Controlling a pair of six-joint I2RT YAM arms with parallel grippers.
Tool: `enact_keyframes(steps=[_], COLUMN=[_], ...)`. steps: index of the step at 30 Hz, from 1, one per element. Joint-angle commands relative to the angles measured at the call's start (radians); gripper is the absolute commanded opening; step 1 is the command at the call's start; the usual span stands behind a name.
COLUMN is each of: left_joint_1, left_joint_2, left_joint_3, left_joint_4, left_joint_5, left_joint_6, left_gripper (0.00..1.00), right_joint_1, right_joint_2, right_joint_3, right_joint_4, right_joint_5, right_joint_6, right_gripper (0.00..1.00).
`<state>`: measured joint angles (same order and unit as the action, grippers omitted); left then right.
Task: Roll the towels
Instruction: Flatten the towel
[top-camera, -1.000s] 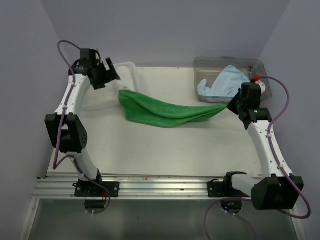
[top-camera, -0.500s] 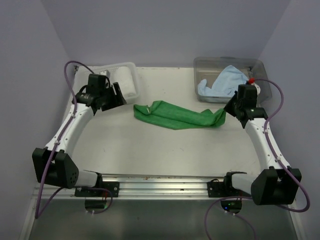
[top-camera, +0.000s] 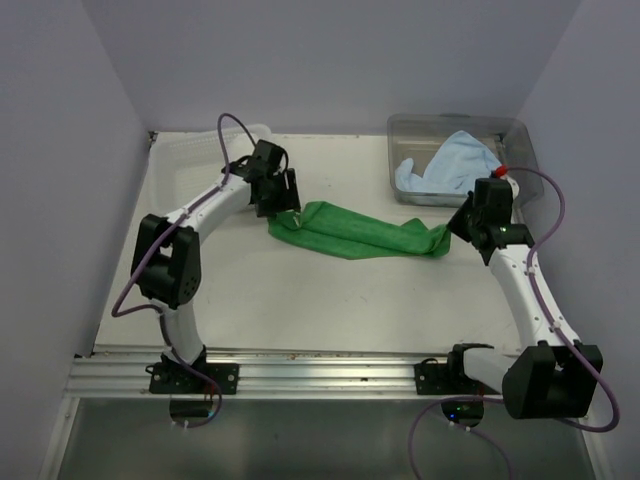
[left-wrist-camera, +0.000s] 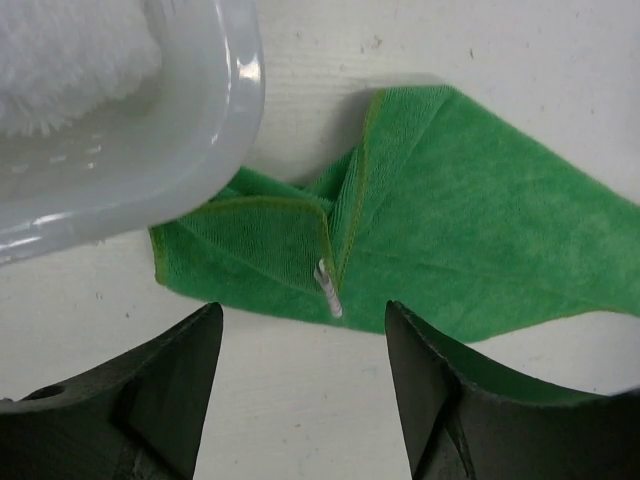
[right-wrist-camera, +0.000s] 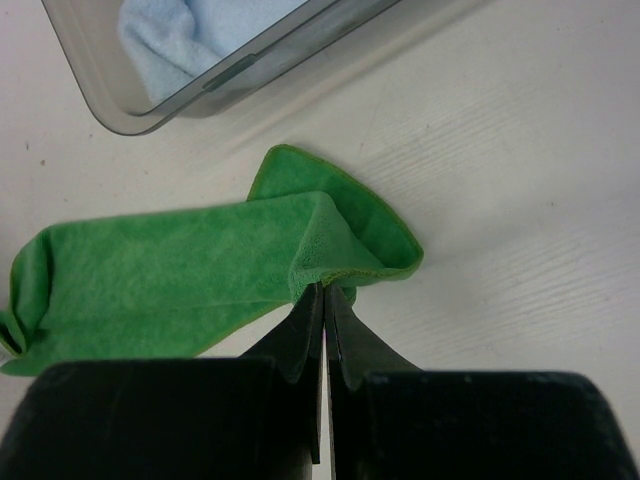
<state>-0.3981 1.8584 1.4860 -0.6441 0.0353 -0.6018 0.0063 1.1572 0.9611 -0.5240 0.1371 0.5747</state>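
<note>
The green towel (top-camera: 352, 231) lies bunched in a long strip across the table's middle. My left gripper (top-camera: 283, 207) hovers open over the towel's left end; in the left wrist view the folded corner with its white tag (left-wrist-camera: 327, 288) sits just ahead of the left gripper (left-wrist-camera: 303, 325), nothing between the fingers. My right gripper (top-camera: 455, 226) is shut on the towel's right end, pinching a raised fold (right-wrist-camera: 330, 250) at the right gripper's tips (right-wrist-camera: 323, 292). A light blue towel (top-camera: 445, 165) lies in the clear tub (top-camera: 400, 128). A white towel (left-wrist-camera: 70, 45) rests in the white basket (left-wrist-camera: 215, 140).
The white basket (top-camera: 190, 165) stands at the back left, right beside the towel's left end. The clear tub (right-wrist-camera: 120, 115) stands at the back right, close behind my right gripper. Purple walls enclose the table on three sides.
My left arm swung right from the basket to the green towel's left end. The towel, earlier stretched and spread wider, now lies in a narrower strip. The right gripper kept its grip.
</note>
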Motion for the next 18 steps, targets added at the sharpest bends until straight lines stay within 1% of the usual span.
enact_keyframes(steps=[1, 5, 7, 9, 11, 12, 13, 14, 16, 17, 18], left_joint_1=[-0.011, -0.028, -0.034, -0.039, -0.039, -0.039, -0.041, -0.042, -0.044, -0.044, -0.044], left_joint_2=[0.064, 0.145, 0.182, 0.211, 0.228, 0.242, 0.248, 0.251, 0.248, 0.243, 0.217], left_joint_3=[0.103, 0.178, 0.207, 0.226, 0.237, 0.246, 0.253, 0.26, 0.263, 0.275, 0.275], left_joint_4=[0.001, -0.035, -0.042, -0.051, -0.057, -0.06, -0.063, -0.068, -0.071, -0.09, -0.095], left_joint_5=[-0.081, -0.12, -0.126, -0.133, -0.135, -0.133, -0.13, -0.127, -0.121, -0.124, -0.13], left_joint_6=[-0.036, -0.046, -0.049, -0.049, -0.046, -0.044, -0.038, -0.033, -0.021, -0.02, -0.015], left_gripper=[0.7, 0.71, 0.68, 0.63, 0.56, 0.47, 0.4, 0.26, 0.03, 0.0, 0.0], right_joint_1=[-0.002, -0.002, -0.003, -0.002, -0.003, -0.002, -0.002, -0.002, -0.002, -0.002, -0.002], right_joint_2=[-0.033, -0.033, -0.033, -0.033, -0.033, -0.033, -0.033, -0.033, -0.039, -0.04, -0.045], right_joint_3=[-0.005, -0.005, -0.007, -0.005, -0.004, -0.004, -0.002, -0.002, -0.001, -0.001, 0.001], right_joint_4=[0.013, 0.015, 0.015, 0.016, 0.016, 0.015, 0.015, 0.013, 0.01, 0.01, 0.007], right_joint_5=[-0.016, -0.019, -0.022, -0.022, -0.022, -0.022, -0.024, -0.024, -0.024, -0.024, -0.022], right_joint_6=[-0.007, -0.006, -0.004, -0.004, -0.004, -0.004, -0.004, -0.004, -0.004, -0.004, -0.004], right_gripper=[0.0, 0.0, 0.0, 0.0, 0.0, 0.0, 0.0, 0.0, 0.0, 0.0, 0.0])
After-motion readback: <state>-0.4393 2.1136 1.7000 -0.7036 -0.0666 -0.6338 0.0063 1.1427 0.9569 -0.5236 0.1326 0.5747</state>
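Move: Just below the left hand lies the folded-over end of the green towel, about 3 cm ahead, 2 cm right and 6 cm down. A raised fold of the towel stands some 7 cm ahead and 8 cm right of the hand. The white basket's middle is roughly 18 cm ahead and 18 cm left, with the rolled white towel in it about 20 cm ahead and 10 cm left. From the right hand, the folded-over end lies some 36 cm left, 9 cm ahead and 13 cm lower. Sinking about 5 cm while easing some 3 cm forward and a little to the right, the left hand comes down onto the green towel's folded-over end, its fingers still pointing steeply down. The forward reach comes first, then a nearly straight descent as the wide-open fingers shut and pinch the hem. The right hand stays in place, keeping its grip on the towel's right end, held up off the table. ##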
